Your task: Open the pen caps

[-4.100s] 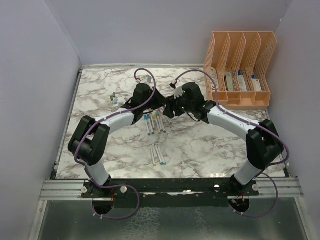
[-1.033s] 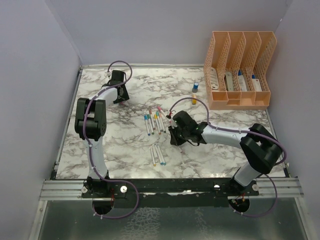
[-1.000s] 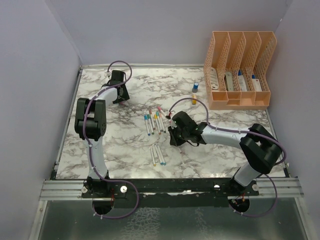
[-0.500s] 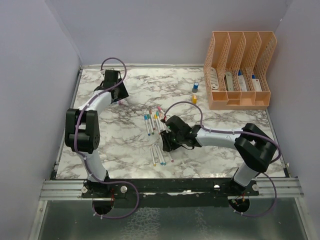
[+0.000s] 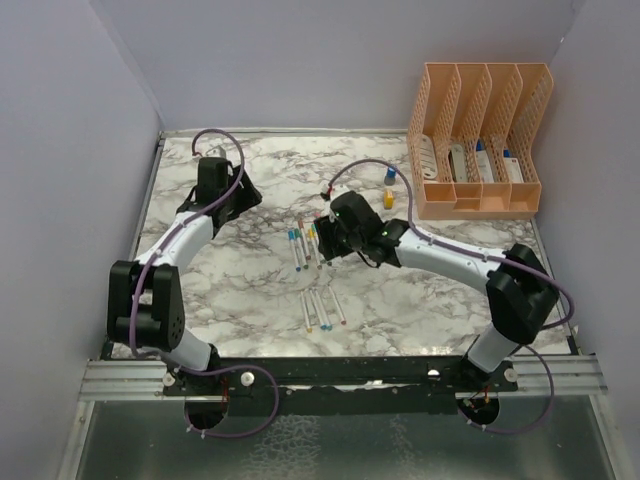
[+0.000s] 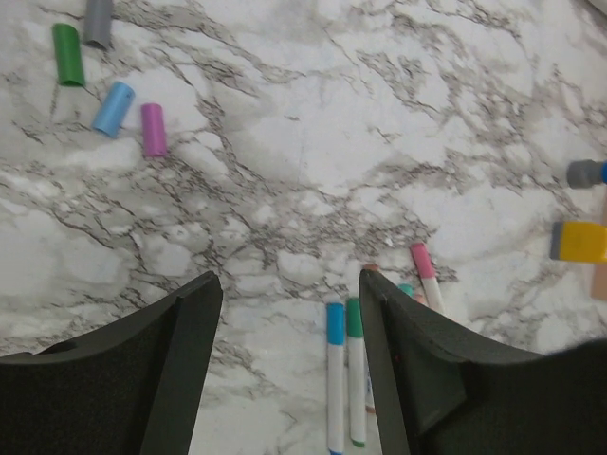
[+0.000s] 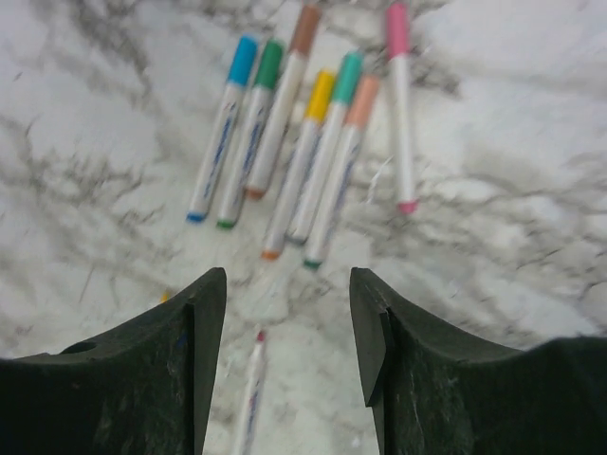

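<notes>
Several capped pens (image 7: 302, 161) lie side by side in a fan, with blue, green, brown, yellow, teal, orange and pink caps; the top view shows this group (image 5: 305, 245) mid-table. My right gripper (image 7: 287, 284) hovers open above them (image 5: 330, 238), holding nothing. An uncapped pen (image 7: 248, 398) lies below its jaws, one of the uncapped pens (image 5: 322, 310) nearer the arms. Loose pen caps lie together: green (image 6: 66, 54), grey (image 6: 98, 19), blue (image 6: 114, 108), pink (image 6: 153, 129). My left gripper (image 6: 289, 284) is open and empty, at the back left (image 5: 236, 196).
A peach file organizer (image 5: 480, 140) with white-and-blue items stands at the back right. Two stubby bottles, blue (image 5: 390, 175) and yellow (image 5: 388, 198), stand left of it. The yellow bottle (image 6: 579, 241) also shows at the left wrist view's right edge.
My right gripper opened, left a pen with the near group and moved back over the capped pens. My left gripper opened wider and its arm swung left.
</notes>
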Robot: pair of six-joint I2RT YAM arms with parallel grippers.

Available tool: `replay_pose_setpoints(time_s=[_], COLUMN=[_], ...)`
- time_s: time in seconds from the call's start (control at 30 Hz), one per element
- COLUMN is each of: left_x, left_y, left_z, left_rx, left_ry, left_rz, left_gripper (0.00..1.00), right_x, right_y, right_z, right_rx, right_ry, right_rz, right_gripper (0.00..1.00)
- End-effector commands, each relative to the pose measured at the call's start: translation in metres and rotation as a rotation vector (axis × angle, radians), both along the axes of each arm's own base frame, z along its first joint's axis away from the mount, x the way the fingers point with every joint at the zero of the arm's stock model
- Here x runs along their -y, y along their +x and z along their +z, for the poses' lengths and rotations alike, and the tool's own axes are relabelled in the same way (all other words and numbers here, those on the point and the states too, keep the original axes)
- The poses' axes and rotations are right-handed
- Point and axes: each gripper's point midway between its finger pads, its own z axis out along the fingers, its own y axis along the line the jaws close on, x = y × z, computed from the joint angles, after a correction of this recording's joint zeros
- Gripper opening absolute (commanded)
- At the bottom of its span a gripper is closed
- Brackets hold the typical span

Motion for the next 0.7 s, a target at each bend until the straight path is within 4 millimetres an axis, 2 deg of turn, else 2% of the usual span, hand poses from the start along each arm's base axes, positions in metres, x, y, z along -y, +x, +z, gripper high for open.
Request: replay_pose_setpoints(time_s=[0.0,0.07,0.17,0.23,0.27,0.4,0.67], left_x=[0.03,0.038,0.048,0.052,0.054,0.054,0.052], left_y=[-0.01,-0.017,-0.027,-0.033,-0.035,-0.04,-0.044], left_z=[0.044,0.045,0.046,0.046,0.047,0.049,0.054], left_rx=[0.157,0.161,0.18,0.188,0.192,0.2,0.213], left_ry=[-0.134,-0.176,-0.232,-0.258,-0.269,-0.278,-0.284], left_rz=[-0.076,-0.095,-0.118,-0.121,-0.125,-0.127,-0.114], left_gripper=[0.67,0.73,0.81,0.97,0.99,0.99,0.99], right_x=[0.035,0.041,0.038,0.036,0.033,0.026,0.019], right_y=[0.064,0.085,0.107,0.118,0.122,0.127,0.125], right_z=[-0.006,-0.009,-0.014,-0.02,-0.022,-0.035,-0.059], right_rx=[0.112,0.127,0.13,0.122,0.115,0.078,0.026], right_ry=[-0.194,-0.235,-0.246,-0.251,-0.251,-0.251,-0.251], right_rz=[-0.055,-0.055,-0.041,-0.036,-0.031,-0.008,0.018], right_gripper=[0.54,0.54,0.54,0.54,0.54,0.53,0.5])
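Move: The pink pen lies about 13 cm straight ahead of the empty right hand and some 9 cm below it. On that low level, the peach pen stands roughly 8 cm ahead and 2 cm left, the yellow block about 20 cm ahead and 15 cm right, and the newly laid uncapped pen some 8 cm back and 1 cm right. From the left hand, the pink pen is about 17 cm right, 3 cm nearer the base and 12 cm down. The empty right hand sweeps some 12 cm forward towards the pink pen, fast and nearly level at first, then sinks about 5 cm as it slows, its left side dipping roughly 15 degrees while the fingers stay half open and stop above the table, short of the pen. Meanwhile the left hand backs away from the loose caps, drawing back and to the right and rising about 4 cm each way, rolling the same way as its fingers spread from a little over half to fully open. ##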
